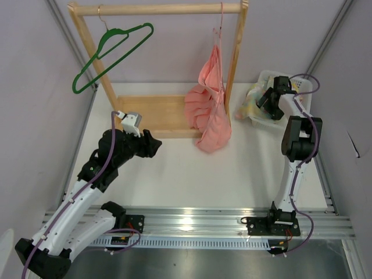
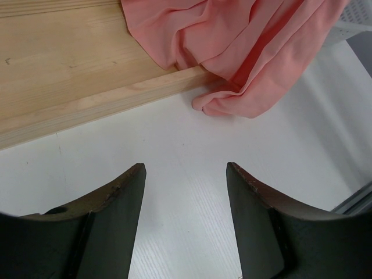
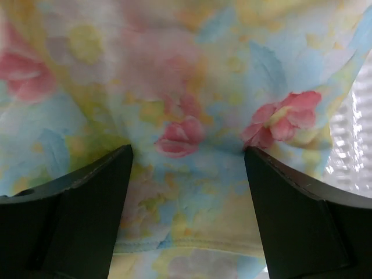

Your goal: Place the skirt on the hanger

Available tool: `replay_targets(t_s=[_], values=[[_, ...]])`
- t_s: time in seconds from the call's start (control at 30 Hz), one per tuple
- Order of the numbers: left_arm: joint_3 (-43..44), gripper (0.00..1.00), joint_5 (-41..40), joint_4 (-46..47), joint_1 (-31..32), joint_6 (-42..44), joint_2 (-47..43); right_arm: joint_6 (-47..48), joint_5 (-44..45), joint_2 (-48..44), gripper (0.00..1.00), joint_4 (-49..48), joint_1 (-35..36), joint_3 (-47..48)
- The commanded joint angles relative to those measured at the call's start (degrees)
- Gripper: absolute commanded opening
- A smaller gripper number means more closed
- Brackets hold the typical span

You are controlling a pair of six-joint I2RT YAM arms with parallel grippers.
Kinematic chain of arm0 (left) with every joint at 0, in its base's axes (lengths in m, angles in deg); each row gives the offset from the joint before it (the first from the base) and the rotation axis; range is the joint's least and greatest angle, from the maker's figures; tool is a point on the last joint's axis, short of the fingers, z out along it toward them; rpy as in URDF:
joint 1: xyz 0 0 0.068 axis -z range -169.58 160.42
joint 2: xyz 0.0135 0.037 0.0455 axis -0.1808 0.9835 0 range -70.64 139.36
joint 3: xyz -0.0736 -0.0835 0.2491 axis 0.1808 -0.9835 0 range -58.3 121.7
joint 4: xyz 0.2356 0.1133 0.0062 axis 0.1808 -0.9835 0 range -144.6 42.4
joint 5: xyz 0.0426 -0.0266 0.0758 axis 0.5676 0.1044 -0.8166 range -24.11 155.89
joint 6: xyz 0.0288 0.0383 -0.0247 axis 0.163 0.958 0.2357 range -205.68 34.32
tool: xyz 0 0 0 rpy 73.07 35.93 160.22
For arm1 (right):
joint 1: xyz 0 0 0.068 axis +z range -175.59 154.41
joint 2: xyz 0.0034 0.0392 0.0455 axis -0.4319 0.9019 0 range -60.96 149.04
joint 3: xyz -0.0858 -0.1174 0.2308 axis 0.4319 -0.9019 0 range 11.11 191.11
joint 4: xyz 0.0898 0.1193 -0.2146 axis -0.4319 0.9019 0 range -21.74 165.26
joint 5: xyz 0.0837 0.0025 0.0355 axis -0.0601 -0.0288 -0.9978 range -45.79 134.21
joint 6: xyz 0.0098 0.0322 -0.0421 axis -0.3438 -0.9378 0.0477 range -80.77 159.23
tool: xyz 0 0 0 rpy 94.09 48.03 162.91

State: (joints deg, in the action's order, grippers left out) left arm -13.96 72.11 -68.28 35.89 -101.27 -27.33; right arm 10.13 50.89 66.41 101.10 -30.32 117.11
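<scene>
The pastel flower-print skirt (image 1: 246,104) lies bunched in a white basket (image 1: 303,102) at the back right, spilling over its left rim. My right gripper (image 1: 268,100) hangs right over it. In the right wrist view the skirt (image 3: 186,87) fills the frame, and the right gripper (image 3: 188,152) is open, both tips down against the cloth with a fold between them. The dark green hanger (image 1: 110,49) hangs tilted from the wooden rail (image 1: 157,9) at the back left. My left gripper (image 1: 156,144) is open and holds nothing, high over the white table (image 2: 186,168).
A salmon-pink ruffled garment (image 1: 210,107) hangs on a thin hanger from the rail's right end, its hem draped over the rack's wooden base (image 1: 154,113). The left wrist view shows that hem (image 2: 232,46) and the base's edge (image 2: 70,70) just ahead. Grey walls close in on both sides.
</scene>
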Motion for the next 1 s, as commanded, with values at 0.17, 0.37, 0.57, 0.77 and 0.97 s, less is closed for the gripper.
replay_targets(t_s=[0.17,0.37,0.57,0.77,0.97], values=[[-0.13,0.64,1.08,1.70,-0.51,-0.93,0.11,-3.76,1.50,-4.51,0.88,-2.70,-3.00,-4.75],[-0.21,0.64,1.08,1.79,-0.51,-0.93,0.46,-4.56,0.01,-2.31,0.79,-4.01,-3.53,-2.90],[-0.21,0.63,0.55,1.70,-0.51,-0.93,0.46,-4.30,-2.54,-3.27,0.05,-4.71,-3.71,-2.46],[-0.13,0.63,0.29,1.70,-0.51,-0.66,0.37,-4.03,-5.97,-9.58,0.00,-6.74,-3.53,-1.76],[0.05,0.63,-0.15,1.53,-0.51,-0.58,0.11,-2.71,-4.13,-17.66,0.00,-5.24,-2.21,-0.17]])
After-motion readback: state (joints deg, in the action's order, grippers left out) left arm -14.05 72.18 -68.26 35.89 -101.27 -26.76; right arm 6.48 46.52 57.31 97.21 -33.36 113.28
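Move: Right under the right hand's open fingers lies the floral skirt, its middle roughly 2 cm to the left, 1 cm ahead and 2 cm down. The white basket holding it is centred about 4 cm ahead and 4 cm to the right, 2 cm lower; the pink garment hangs some 25 cm left, 7 cm back and 15 cm higher. From the left hand the skirt is about 30 cm ahead, 52 cm right and 20 cm below. Settling into the skirt, the right hand eases about 2 cm back and down and 3 cm to its right with the fingers still wide, then shuts them fully, pinching a fold of cloth. Creeping slightly forward and left, it then lifts straight up fast, about 9 cm from its lowest point, the fingertips tipping some 10 degrees up and forward. ##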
